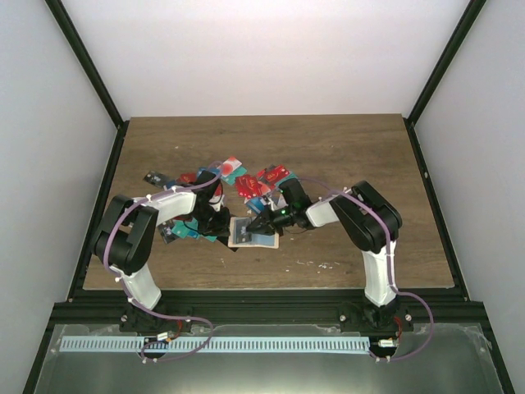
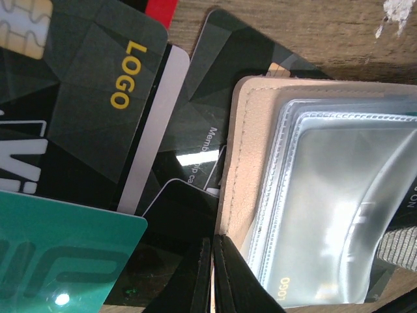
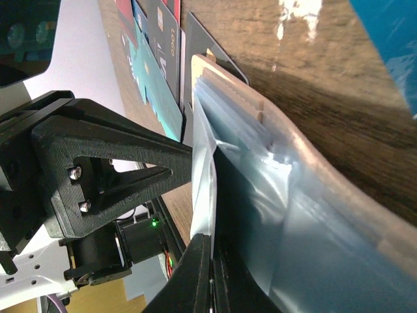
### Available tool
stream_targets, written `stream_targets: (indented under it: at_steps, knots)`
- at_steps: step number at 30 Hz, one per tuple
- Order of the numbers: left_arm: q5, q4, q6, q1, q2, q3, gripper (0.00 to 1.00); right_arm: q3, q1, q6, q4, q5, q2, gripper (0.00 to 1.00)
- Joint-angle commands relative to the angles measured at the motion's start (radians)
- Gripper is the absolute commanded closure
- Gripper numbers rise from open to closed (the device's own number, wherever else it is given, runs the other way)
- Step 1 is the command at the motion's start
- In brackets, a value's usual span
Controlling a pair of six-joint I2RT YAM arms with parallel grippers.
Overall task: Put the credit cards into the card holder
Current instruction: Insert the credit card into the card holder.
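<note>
The tan card holder [image 1: 251, 233] lies open on the table between both arms. In the left wrist view its beige cover edge [image 2: 242, 163] frames clear plastic sleeves [image 2: 332, 195]. My left gripper [image 2: 213, 251] is shut on the left edge of that cover, a thin tan sliver between its fingers. My right gripper [image 3: 211, 248] is shut on one clear sleeve [image 3: 205, 163], lifting it off the others. Credit cards lie just left of the holder: a black one marked LOGO [image 2: 98, 98], a teal one [image 2: 58, 261] and a dark membership card [image 2: 208, 111].
More credit cards [image 1: 246, 176] in red, teal and black are scattered behind the grippers at mid-table. In the right wrist view the left arm's black finger frame [image 3: 111, 176] stands close beside the holder. Black frame rails [image 1: 426, 189] border the table.
</note>
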Motion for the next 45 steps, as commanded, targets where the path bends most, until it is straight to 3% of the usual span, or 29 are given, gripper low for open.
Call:
stream_targets:
  at_steps: [1,7,11,24,45]
  knots:
    - [-0.007,0.006,0.006,-0.007,0.037,-0.002,0.94,0.025,0.028,-0.019,-0.037,-0.036,0.025,0.99]
    - [-0.013,0.005,0.003,-0.006,0.031,-0.003,0.94,0.065,0.029,-0.079,-0.171,-0.006,-0.005,0.93]
    - [-0.018,0.007,0.0,-0.006,0.028,-0.005,0.94,0.107,0.025,-0.15,-0.324,0.046,-0.037,0.82]
    - [-0.03,0.012,-0.018,-0.007,0.023,-0.007,0.94,0.16,0.015,-0.246,-0.534,0.107,-0.1,0.53]
    - [-0.02,0.033,-0.054,-0.007,0.003,-0.013,0.94,0.254,0.051,-0.244,-0.544,0.063,-0.025,0.53]
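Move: Lying under the right hand's closed, leftward-pointing fingers, which already pinch its raised plastic, the holder's left pocket has its middle about 2 cm to their left, 1 cm ahead and 2 cm below. A blue card lies about 9 cm ahead of that hand and 3 cm to its right. From the left hand, with shut tips at the holder's left edge, the pocket is about 4 cm right and 1 cm ahead; a teal card sits some 6 cm left and 1 cm back. Letting go of the pocket's plastic, the right hand opens its fingers to about half while easing roughly 1.5 cm right and 1 cm back and tipping the fingers some 10 degrees farther down. It then swings back left about 2 cm, rising a little over 1 cm, to hover open by the pocket. The left hand stays at the holder's left edge. ##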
